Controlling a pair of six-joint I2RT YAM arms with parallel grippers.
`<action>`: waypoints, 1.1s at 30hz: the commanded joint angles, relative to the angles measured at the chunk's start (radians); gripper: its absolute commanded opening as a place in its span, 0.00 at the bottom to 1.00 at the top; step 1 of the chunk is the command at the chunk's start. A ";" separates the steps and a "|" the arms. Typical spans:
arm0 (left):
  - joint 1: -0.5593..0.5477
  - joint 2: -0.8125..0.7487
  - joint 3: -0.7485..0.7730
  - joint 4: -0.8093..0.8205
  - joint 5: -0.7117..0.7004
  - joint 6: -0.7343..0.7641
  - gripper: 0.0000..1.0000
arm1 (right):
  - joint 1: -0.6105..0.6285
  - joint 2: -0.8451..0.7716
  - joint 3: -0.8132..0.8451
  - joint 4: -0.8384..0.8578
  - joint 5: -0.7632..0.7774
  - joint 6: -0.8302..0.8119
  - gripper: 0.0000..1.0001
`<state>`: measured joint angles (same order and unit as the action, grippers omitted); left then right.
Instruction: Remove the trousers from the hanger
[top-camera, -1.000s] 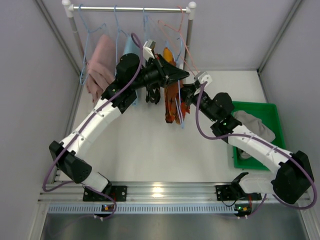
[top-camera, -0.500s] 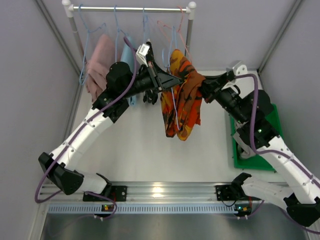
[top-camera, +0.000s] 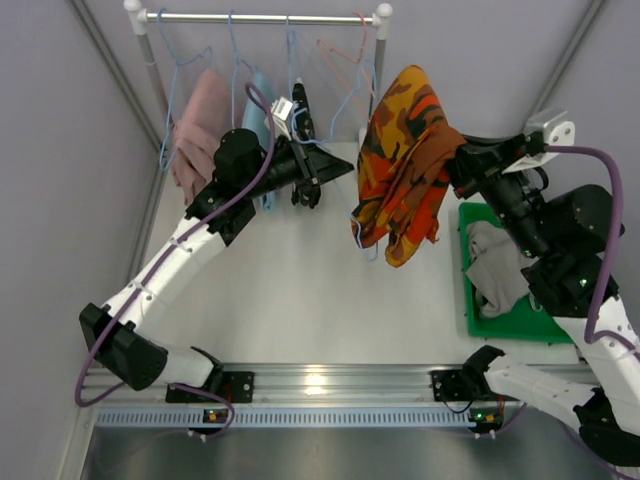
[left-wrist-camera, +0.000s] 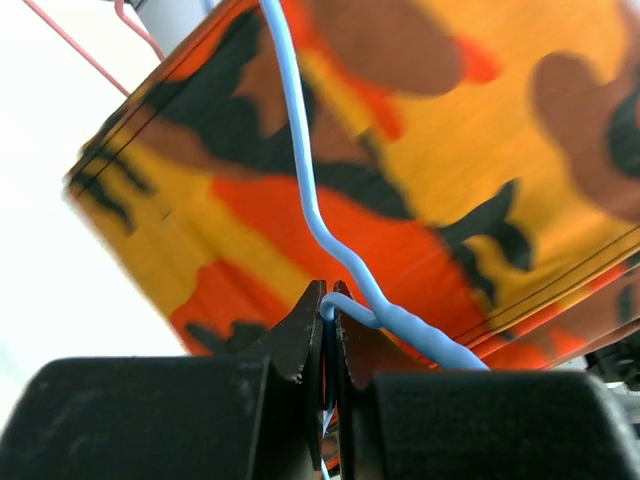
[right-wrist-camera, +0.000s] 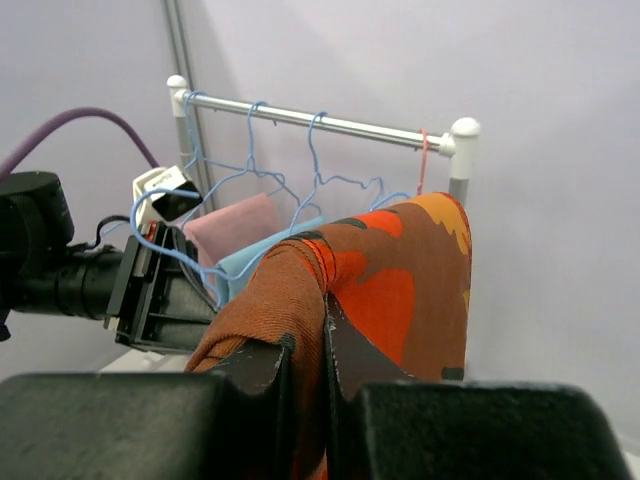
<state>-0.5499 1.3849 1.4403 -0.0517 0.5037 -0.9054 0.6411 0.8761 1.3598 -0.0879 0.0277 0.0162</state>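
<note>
The orange-red, black-patterned trousers (top-camera: 405, 150) hang bunched in the air right of the rack. My right gripper (top-camera: 455, 165) is shut on a fold of them (right-wrist-camera: 400, 270), its jaws (right-wrist-camera: 308, 330) pinching the cloth. My left gripper (top-camera: 345, 163) is shut on the wire of a blue hanger (left-wrist-camera: 300, 170), held between its tips (left-wrist-camera: 330, 295). That wire runs up across the trousers (left-wrist-camera: 450, 150); whether cloth still lies over it is hidden. The hanger (right-wrist-camera: 160, 250) loops beside the left gripper. Grey trousers (top-camera: 495, 270) lie in the green tray (top-camera: 515, 325).
A white rail (top-camera: 260, 18) at the back carries several wire hangers, a pink garment (top-camera: 200, 130) and a light-blue one (right-wrist-camera: 250, 265). A dark garment (top-camera: 305, 190) hangs under my left wrist. Grey walls close in both sides.
My right gripper has pulled the orange trousers up and to the right, away from the left gripper. The left arm has shifted only slightly and still grips the hanger wire.
</note>
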 joint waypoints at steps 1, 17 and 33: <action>0.011 -0.007 -0.024 0.013 -0.027 0.069 0.00 | 0.009 -0.048 0.189 0.174 0.058 -0.045 0.00; 0.010 -0.018 -0.060 0.010 -0.005 0.108 0.00 | -0.095 -0.129 0.375 0.152 0.158 -0.269 0.00; 0.008 -0.032 -0.063 0.007 0.009 0.148 0.00 | -0.336 -0.402 0.009 0.060 0.512 -0.654 0.00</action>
<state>-0.5400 1.3834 1.3743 -0.0841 0.5007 -0.7849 0.3336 0.5129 1.4525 -0.1028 0.4633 -0.5186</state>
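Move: The right hand grips the orange camouflage trousers, which still seem threaded on the blue hanger. From it the green basket lies about 28 cm to the right, 7 cm ahead and some 50 cm below, with the grey trousers inside some 23 cm right and 8 cm ahead. The blue hanger's middle is roughly 18 cm left, 2 cm ahead and 18 cm lower. From the left hand the basket lies some 45 cm right, level ahead, 40 cm below. The right fingers keep their pinch on the camouflage trousers and draw them away from the blue hanger, some 40 cm to the right and about 15 cm back, first rising 14 cm, then sinking about 7, while the wrist turns clockwise some 55 degrees. The left fingers keep the hanger pinched and sink about 4 cm midway, then stay. ##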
